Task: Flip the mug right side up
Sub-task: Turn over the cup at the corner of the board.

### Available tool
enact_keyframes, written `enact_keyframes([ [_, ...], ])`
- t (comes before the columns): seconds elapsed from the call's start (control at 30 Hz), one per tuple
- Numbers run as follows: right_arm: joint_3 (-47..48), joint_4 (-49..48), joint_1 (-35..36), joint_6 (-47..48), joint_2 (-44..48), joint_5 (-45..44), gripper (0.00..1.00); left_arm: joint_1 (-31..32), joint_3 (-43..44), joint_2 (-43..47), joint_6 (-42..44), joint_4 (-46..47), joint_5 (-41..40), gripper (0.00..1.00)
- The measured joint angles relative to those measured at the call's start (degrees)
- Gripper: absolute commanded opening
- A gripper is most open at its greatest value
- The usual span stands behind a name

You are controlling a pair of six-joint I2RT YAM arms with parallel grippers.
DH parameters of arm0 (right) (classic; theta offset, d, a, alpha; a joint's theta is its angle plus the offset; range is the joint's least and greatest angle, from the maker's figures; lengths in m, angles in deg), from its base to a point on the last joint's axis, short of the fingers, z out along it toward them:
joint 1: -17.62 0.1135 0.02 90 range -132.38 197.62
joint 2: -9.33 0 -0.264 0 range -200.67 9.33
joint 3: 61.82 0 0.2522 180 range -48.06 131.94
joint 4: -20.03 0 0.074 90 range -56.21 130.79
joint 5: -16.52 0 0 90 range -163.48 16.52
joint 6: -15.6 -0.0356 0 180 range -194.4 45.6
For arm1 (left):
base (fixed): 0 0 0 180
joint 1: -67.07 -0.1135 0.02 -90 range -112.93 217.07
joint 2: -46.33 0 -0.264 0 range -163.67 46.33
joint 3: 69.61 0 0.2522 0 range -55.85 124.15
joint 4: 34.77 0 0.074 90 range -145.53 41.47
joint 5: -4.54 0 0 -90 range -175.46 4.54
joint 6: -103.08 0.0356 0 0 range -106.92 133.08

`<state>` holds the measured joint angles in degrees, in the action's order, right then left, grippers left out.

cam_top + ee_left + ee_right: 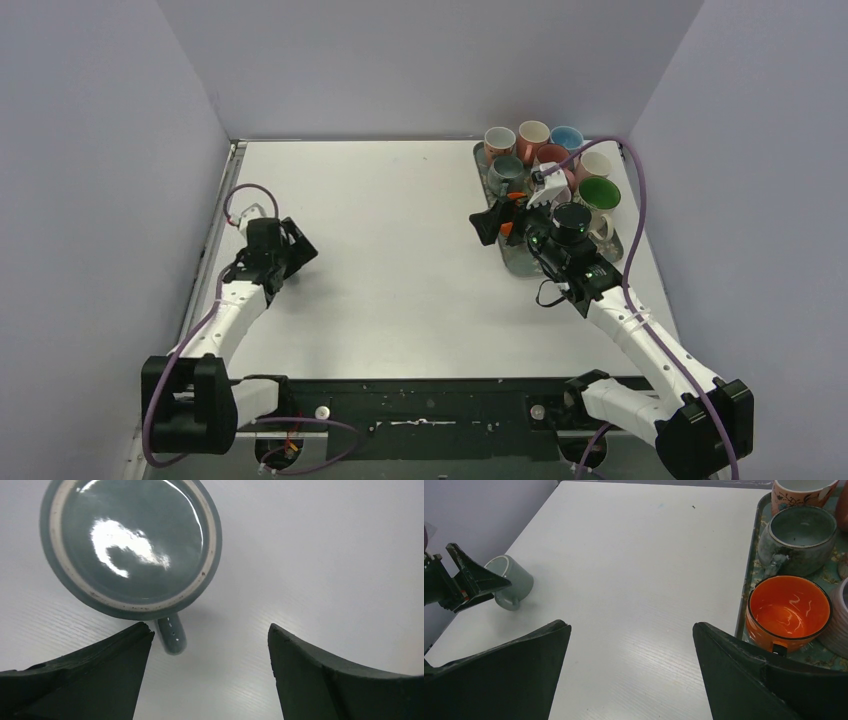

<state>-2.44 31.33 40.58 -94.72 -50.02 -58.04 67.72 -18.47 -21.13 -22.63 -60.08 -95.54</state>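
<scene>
The mug [131, 545] is grey-blue and stands on the white table with its bottom up, showing a glossy recessed base inside a pale unglazed ring. Its handle [171, 635] points toward my left gripper [209, 630]. The handle lies between the open fingers, close beside the left finger [100, 670] without being pinched. In the right wrist view the mug [516, 582] sits far left, partly behind my left gripper's fingers [471, 577]. From above, my left gripper [285, 255] hides the mug. My right gripper [630, 626] hangs open and empty by the tray.
A tray [749, 565] at the back right holds several mugs, among them an orange one [786, 607] and a grey round one [796, 537]. My right gripper [495, 222] hovers at the tray's [480, 160] left edge. Walls enclose the table on three sides.
</scene>
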Motion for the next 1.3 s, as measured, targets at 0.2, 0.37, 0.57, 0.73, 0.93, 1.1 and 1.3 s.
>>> enact_keyframes([
  [0.2,0.0,0.0,0.0,-0.07,0.02,0.02,1.0,4.81,1.51,-1.7,-3.85,-4.66,-4.52,0.7],
  [0.37,0.0,0.11,0.0,-0.07,0.72,0.02,1.0,4.9,1.84,-2.62,-5.55,-6.95,-7.15,0.62],
  [0.57,0.0,0.09,0.0,-0.09,1.14,0.02,1.0,6.08,3.28,-5.9,-7.69,-9.38,-10.51,0.47],
  [0.73,0.0,0.04,-0.04,-0.09,1.14,0.02,1.0,6.58,4.46,-7.87,-8.37,-10.12,-12.59,0.39],
  [0.93,0.0,0.04,-0.04,-0.07,1.11,0.02,1.0,6.56,4.5,-8.79,-8.13,-9.68,-14.78,0.35],
  [1.1,0.0,0.11,-0.22,-0.39,0.76,-0.26,1.0,6.56,4.59,-10.56,-7.61,-8.66,-15.26,0.22],
  [1.3,0.0,0.68,-1.64,-1.25,-0.92,0.11,1.0,6.56,4.98,-11.65,-6.84,-8.15,-15.34,0.0],
])
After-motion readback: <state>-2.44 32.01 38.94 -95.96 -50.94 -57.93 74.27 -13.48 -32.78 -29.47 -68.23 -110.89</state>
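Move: The upside-down grey-green mug has its middle about 4 cm ahead of the left hand, 3 cm to its left and some 5 cm below. Its handle points back towards the robot, roughly 1 cm back, 1 cm left and 4 cm below this hand. The board around it is bare. From the idle right hand, the mug lies about 45 cm to the left, 4 cm farther out and 21 cm lower. Pinching the mug's handle from both sides is where the left hand ends up: its wide-open fingers close steadily most of the way as it sinks about 4 cm. It first slips nearly 2 cm right and slightly back, then eases left again to line up, while the fingers tip some 10 degrees further down and turn a little counter-clockwise. ##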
